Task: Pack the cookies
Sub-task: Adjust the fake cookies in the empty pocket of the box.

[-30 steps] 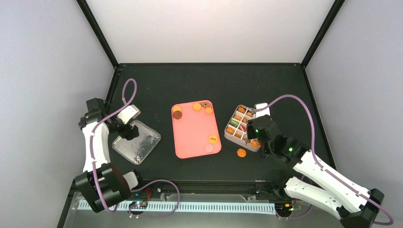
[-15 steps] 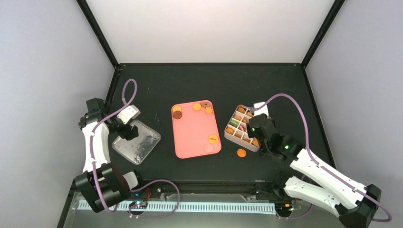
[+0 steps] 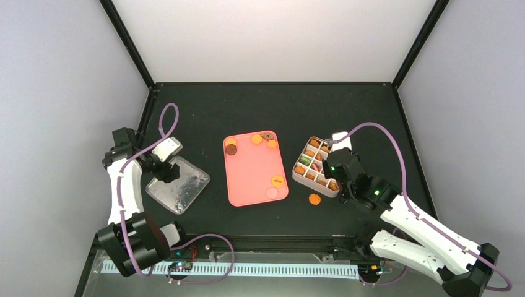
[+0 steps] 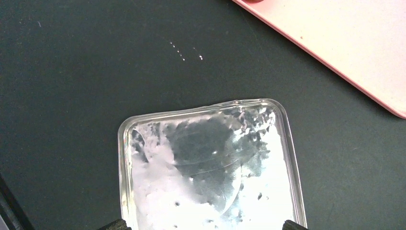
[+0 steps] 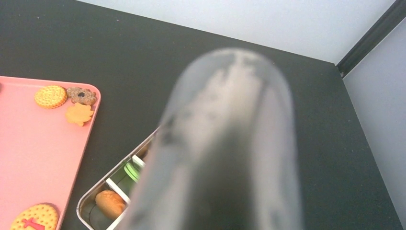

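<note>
Several cookies lie on the pink tray [image 3: 251, 179]: a round yellow cookie [image 5: 50, 96], a brown flower-shaped cookie [image 5: 81, 95], an orange leaf cookie [image 5: 79, 114], and near the front a pale pink cookie [image 3: 272, 193]. One orange cookie [image 3: 314, 198] lies loose on the table. More cookies fill the divided box [image 3: 295, 176], among them a green cookie [image 5: 130, 170]. My right gripper [image 3: 335, 168] hovers over the box's near right side, shut on blurred metal tongs [image 5: 230, 143] that hide its fingers. My left gripper [image 4: 203, 227] stands open over the clear lid [image 4: 206, 167].
The box rim [image 5: 103, 179] sits just right of the tray. The clear lid [image 3: 178, 185] lies at the left of the table, a hand's width from the tray's corner [image 4: 344, 43]. Grey walls enclose the black table on three sides.
The right gripper has shifted slightly right and back over the box and squeezed the tongs narrower. The left arm and the cookies on the tray have stayed put.
</note>
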Robot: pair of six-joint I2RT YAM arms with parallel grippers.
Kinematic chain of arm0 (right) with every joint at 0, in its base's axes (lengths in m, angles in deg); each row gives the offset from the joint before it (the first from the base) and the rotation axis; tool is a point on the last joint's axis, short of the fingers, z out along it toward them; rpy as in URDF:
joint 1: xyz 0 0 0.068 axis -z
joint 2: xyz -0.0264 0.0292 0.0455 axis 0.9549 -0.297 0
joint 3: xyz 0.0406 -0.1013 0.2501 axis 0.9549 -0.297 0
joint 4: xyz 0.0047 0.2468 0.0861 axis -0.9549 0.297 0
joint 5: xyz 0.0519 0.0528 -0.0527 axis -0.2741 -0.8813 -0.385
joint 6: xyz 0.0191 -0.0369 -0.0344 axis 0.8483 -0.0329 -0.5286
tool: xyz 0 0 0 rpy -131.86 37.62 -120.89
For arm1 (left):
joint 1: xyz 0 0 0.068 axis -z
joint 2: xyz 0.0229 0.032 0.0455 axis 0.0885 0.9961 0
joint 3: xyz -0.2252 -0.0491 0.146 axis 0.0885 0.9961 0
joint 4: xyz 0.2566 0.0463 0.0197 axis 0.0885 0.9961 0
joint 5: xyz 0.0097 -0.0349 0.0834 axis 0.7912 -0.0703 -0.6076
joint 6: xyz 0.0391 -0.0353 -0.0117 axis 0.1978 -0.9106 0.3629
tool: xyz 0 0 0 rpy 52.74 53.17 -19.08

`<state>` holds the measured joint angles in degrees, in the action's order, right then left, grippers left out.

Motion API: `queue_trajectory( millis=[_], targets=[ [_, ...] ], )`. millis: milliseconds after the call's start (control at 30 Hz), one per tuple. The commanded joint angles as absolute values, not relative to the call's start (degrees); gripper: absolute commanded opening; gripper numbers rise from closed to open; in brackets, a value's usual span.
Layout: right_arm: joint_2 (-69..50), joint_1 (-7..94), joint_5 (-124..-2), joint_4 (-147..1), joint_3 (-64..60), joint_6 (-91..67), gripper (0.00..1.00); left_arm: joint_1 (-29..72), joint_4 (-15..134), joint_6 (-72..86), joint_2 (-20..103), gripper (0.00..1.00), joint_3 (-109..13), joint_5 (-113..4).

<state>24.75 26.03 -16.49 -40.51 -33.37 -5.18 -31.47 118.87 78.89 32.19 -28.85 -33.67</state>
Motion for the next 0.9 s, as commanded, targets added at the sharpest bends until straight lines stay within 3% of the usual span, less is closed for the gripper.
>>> queue_trajectory(
  millis=[0,400,567,867],
  targets=[
    [25.0,25.9,-15.4,-40.3,-31.1,-5.2,0.13,-31.4,118.8,78.6,32.1,0.84,-30.0,-34.0],
    [17.5,25.7,-17.0,-42.2,-21.7,-5.1,0.23,-31.5,119.5,81.0,31.6,0.87,-27.8,-37.0],
    [20.3,26.1,-11.6,-42.4,-24.5,-5.5,0.38,-31.5,118.6,83.9,29.5,0.87,-24.6,-39.4],
    [23.0,29.2,-12.1,-38.6,-28.2,-3.1,0.40,-31.4,120.5,85.2,30.2,0.87,-24.9,-36.0]
  ],
)
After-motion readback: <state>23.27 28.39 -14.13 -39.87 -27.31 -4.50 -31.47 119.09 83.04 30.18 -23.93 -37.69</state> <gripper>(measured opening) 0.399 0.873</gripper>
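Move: The box is below the right gripper, which holds the tongs upright: its middle lies about 6 cm ahead, 4 cm to the left and 20 cm lower. The loose orange cookie on the table is roughly 5 cm back and 5 cm left of this hand; the pink tray's middle is some 25 cm left and 6 cm ahead. From the left gripper the box is about 48 cm to the right, 6 cm ahead and 12 cm below. Lift the tongs in the right gripper up from the box by about 4.5 cm, easing forward and left over it, then swing some 3.5 cm back to the right and slightly back. Relax the squeeze on the way so the tongs spread, but keep them between the fingers. Meanwhile lower the left gripper about 2.5 cm and draw it back 2 cm above the clear lid, fingers still wide open. ##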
